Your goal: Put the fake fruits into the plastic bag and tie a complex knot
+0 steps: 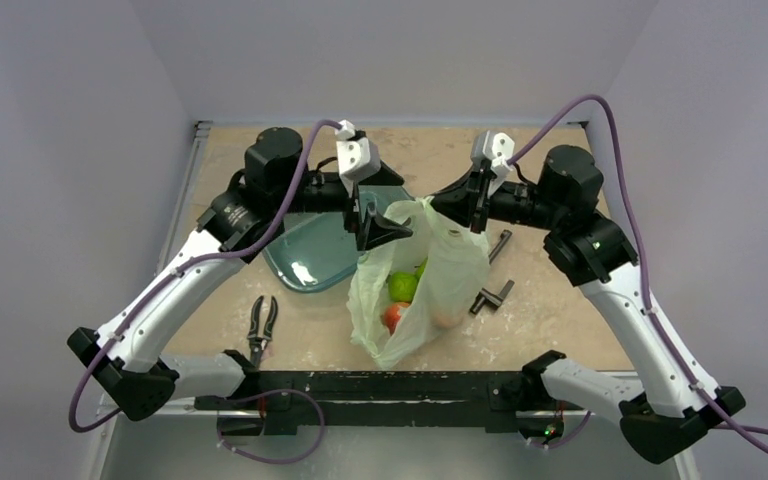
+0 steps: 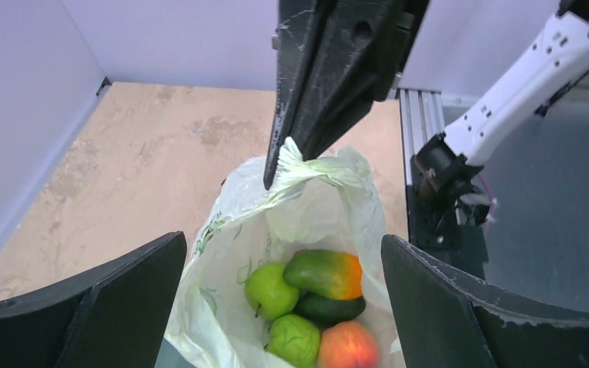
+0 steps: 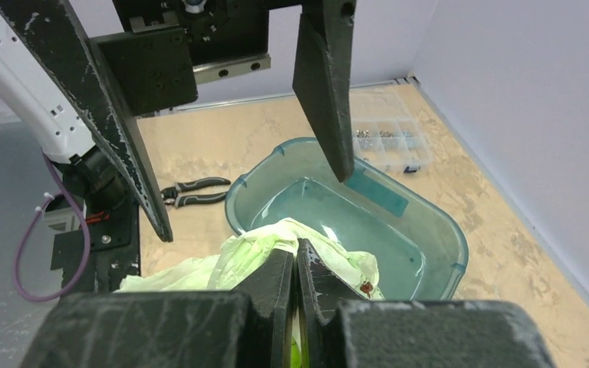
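Note:
The pale green plastic bag [image 1: 430, 285] stands at the table's middle with its mouth held up. Inside it lie several fake fruits: a green apple [image 2: 270, 290], a green-orange mango [image 2: 324, 274], a dark avocado [image 2: 330, 308], a wrinkled green fruit [image 2: 295, 340] and a peach [image 2: 347, 346]. My right gripper [image 3: 294, 257] is shut on a bunched fold of the bag's rim [image 2: 307, 165] and holds it up. My left gripper [image 2: 284, 253] hangs wide open over the bag's mouth, one finger on each side, gripping nothing. From above, both grippers [image 1: 378, 232] [image 1: 476, 215] meet at the bag's top.
A translucent teal tub [image 1: 305, 258] sits just left of the bag, behind it in the right wrist view [image 3: 429, 230]. Pliers [image 1: 260, 322] lie front left. Two black tools [image 1: 493, 292] lie right of the bag. A clear parts box [image 3: 387, 136] rests beyond the tub.

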Controlling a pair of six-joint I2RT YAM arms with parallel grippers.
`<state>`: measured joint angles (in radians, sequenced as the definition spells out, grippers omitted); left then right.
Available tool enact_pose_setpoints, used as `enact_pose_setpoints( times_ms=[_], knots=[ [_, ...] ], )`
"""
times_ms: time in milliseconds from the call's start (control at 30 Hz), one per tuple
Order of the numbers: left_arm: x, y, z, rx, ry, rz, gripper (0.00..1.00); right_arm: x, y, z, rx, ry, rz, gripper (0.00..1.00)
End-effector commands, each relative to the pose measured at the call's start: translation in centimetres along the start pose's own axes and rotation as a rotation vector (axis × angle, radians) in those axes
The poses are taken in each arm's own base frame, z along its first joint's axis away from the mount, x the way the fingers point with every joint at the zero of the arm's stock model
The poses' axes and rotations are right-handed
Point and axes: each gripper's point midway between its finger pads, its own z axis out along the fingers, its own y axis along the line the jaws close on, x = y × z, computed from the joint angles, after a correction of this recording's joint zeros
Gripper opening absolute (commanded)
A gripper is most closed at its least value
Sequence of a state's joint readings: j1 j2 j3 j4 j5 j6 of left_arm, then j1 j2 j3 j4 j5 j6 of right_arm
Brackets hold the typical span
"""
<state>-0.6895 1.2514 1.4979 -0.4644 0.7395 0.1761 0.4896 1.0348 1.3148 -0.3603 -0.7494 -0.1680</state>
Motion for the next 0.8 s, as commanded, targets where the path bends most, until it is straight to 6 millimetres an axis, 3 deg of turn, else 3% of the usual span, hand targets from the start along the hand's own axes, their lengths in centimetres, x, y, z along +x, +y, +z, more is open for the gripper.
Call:
enact_pose_setpoints(
  times_ms=[0, 333, 367, 400, 467, 533, 567, 633, 700, 767],
  knots=[
    [-2.4, 1.4, 2.2, -0.045, -0.195, -0.211, 1.0, -2.5, -1.0, -0.7, 0.061, -0.036, 0.008, 0.0],
    [-2.9, 0.5, 7.2, -0.054, -0.294, -0.276, 1.0, -2.4, -1.9, -0.8, 0.117, -0.028, 0.072, 0.0],
    [-2.5, 0.3, 7.6, -0.044, -0.288, -0.276, 0.96, -2.5, -1.9, -0.8, 0.118, -0.03, 0.075, 0.0],
    [-2.0, 0.1, 7.9, -0.03, -0.272, -0.284, 0.84, -2.7, -1.9, -0.9, 0.121, -0.033, 0.077, 0.0],
    [-1.1, 0.2, 7.9, -0.023, -0.243, -0.313, 0.44, -3.0, -2.1, -1.2, 0.143, -0.03, 0.068, 0.0],
    [-0.2, 0.7, 7.1, -0.026, -0.228, -0.332, 0.11, -3.2, -2.7, -2.0, 0.177, 0.005, 0.041, 0.22],
    [0.2, 1.0, 6.6, -0.037, -0.223, -0.332, 0.03, -3.0, -3.4, -2.6, 0.205, 0.03, 0.027, 0.38],
    [0.7, 1.6, 5.6, -0.049, -0.216, -0.314, 0.0, -3.4, -4.7, -3.5, 0.247, 0.066, 0.015, 0.63],
    [0.5, 1.7, 5.0, -0.025, -0.219, -0.286, 0.0, -3.3, -5.7, -4.1, 0.244, 0.113, 0.018, 0.75],
    [0.2, 1.8, 4.8, 0.016, -0.217, -0.278, 0.0, -2.5, -5.4, -4.7, 0.196, 0.17, 0.011, 0.83]
  ],
)
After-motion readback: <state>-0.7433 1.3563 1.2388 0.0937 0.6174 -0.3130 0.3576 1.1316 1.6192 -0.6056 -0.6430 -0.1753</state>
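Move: Just to the left hand's right, about 5 cm over, 1 cm ahead and 2 cm lower, is the bag's gathered top, pinched in the right fingers, roughly 1 cm below the right hand point. The green fruit inside lies about 1 cm right, 3 cm back and 30 cm below the left hand. The blue bin is some 12 cm left of that hand, 8 cm ahead and 36 cm down; the black crank sits 14 cm right of the right hand, level ahead, 37 cm down. Sliding its wide-open fingers some 7 cm to the right and a little down around the bag's top, the left hand rolls about 20 degrees, forward side dipping, and pinches the plastic, then carries on forward and down, easing back left. The right keeps its grip until the left has nearly shut, then opens and backs off right, up and forward about 5 cm. ##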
